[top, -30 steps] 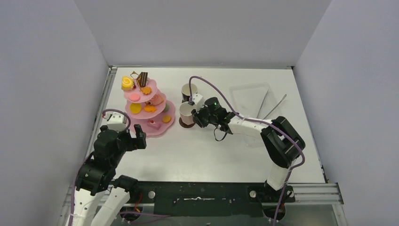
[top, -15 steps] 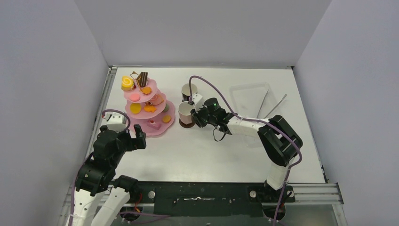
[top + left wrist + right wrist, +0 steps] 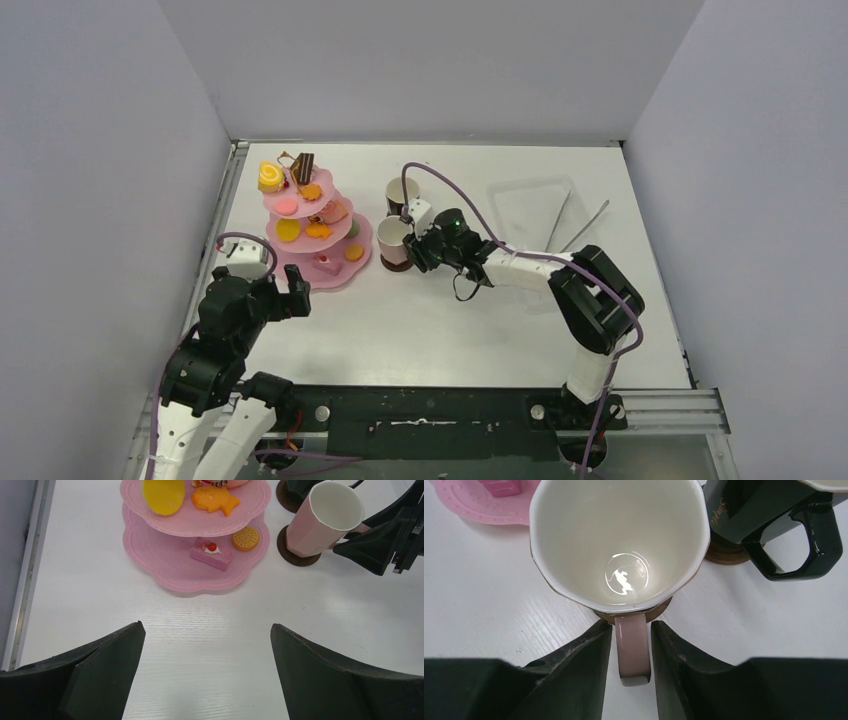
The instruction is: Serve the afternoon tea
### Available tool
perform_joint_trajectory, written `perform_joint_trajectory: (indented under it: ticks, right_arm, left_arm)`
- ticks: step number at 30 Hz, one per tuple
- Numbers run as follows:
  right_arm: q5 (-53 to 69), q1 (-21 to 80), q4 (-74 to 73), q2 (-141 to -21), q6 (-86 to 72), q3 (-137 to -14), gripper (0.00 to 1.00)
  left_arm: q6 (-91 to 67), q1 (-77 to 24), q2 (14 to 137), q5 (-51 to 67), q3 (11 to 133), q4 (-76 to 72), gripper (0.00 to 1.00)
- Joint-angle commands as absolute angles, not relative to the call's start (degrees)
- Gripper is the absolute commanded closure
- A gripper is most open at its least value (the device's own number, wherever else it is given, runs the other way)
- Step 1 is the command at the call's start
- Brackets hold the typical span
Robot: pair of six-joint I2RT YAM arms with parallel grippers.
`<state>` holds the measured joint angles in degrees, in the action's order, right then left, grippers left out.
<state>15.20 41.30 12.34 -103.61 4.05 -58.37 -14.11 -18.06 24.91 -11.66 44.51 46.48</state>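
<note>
The pink mug [image 3: 395, 241] [image 3: 619, 540] stands upright on a brown coaster [image 3: 295, 558] just right of the pink three-tier stand [image 3: 341, 278] [image 3: 170, 565], which carries small toy pastries [image 3: 212, 551]. My right gripper [image 3: 416, 246] [image 3: 631, 626] straddles the mug's handle [image 3: 632, 650], jaws slightly parted with slivers of table showing on both sides. Behind it, the black mug [image 3: 402, 194] [image 3: 764, 510] sits on its own coaster [image 3: 724, 556]. Near the stand's front, my left gripper [image 3: 286, 291] [image 3: 206, 627] hangs wide open and holds nothing.
A clear plastic tray [image 3: 530, 205] lies at the back right with long metal tongs [image 3: 585, 228] across its right side. Grey walls close in the table on the left, back and right. The right arm's purple cable [image 3: 470, 205] loops over the mugs.
The right jaws have parted a little from the pink mug's handle. The mug stays on its coaster. The left arm has not moved.
</note>
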Motion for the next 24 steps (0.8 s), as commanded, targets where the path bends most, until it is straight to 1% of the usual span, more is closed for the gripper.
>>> perform_joint_trajectory:
  ticks: [1,5,8,9,11,13,15,16,20,24]
  right_arm:
    - [13.89,41.66,16.46,-99.23,5.32,-58.26,0.61]
    - [13.42,41.74,15.79,-97.9,5.38,-58.11,0.44]
    - [13.06,41.75,15.01,-96.56,5.36,-57.87,0.38]
    - [13.03,41.75,14.24,-95.99,5.36,-57.91,0.35]
    - [13.15,41.75,12.49,-94.57,5.45,-57.93,0.23]
    - [13.06,41.84,9.34,-92.3,5.79,-57.86,0.15]
    - [12.58,41.92,5.0,-89.59,6.37,-58.2,0.02]
    - [12.31,42.0,2.93,-87.97,6.41,-58.38,0.0]
    - [9.02,42.59,-4.98,-81.24,4.46,-58.4,0.0]
    - [2.9,43.33,-10.83,-73.75,-3.72,-58.55,0.0]
  left_arm:
    - [-13.18,-18.19,25.06,-10.83,45.6,43.52,0.03]
    - [-13.44,-18.19,25.36,-10.99,45.79,43.87,0.03]
    - [-13.76,-18.19,25.4,-11.09,45.95,44.23,0.03]
    - [-13.98,-18.19,25.47,-11.12,46.09,44.33,0.03]
    - [-14.48,-18.19,25.77,-11.31,46.42,44.66,0.03]
    - [-14.96,-18.2,26.36,-11.27,47.06,44.85,0.03]
    - [-15.26,-18.19,27.1,-10.25,47.7,44.7,0.03]
    - [-15.28,-18.19,27.6,-9.41,48.07,44.73,0.03]
    - [-16.97,-18.19,30.98,-7.75,50.89,45.85,0.03]
    - [-20.41,-18.28,34.25,-8.4,55.72,48.34,0.03]
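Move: The pink mug stands on its coaster with its handle between the right fingertips; its middle is about 3 cm ahead of the right hand, 5 cm to its left and about level. The dark mug is some 15 cm ahead and 4 cm left, the pink cake stand roughly 6 cm ahead and 24 cm left. From the left hand, the pink mug is about 16 cm ahead, 23 cm right and 14 cm below. Open the right gripper from partly open to fully wide, freeing the pink mug's handle, and lift it nearly straight up for the first 4 cm or so. Keep rising, gathering speed and now also drawing back and to the right, away from both mugs, about 11 cm up in all. ##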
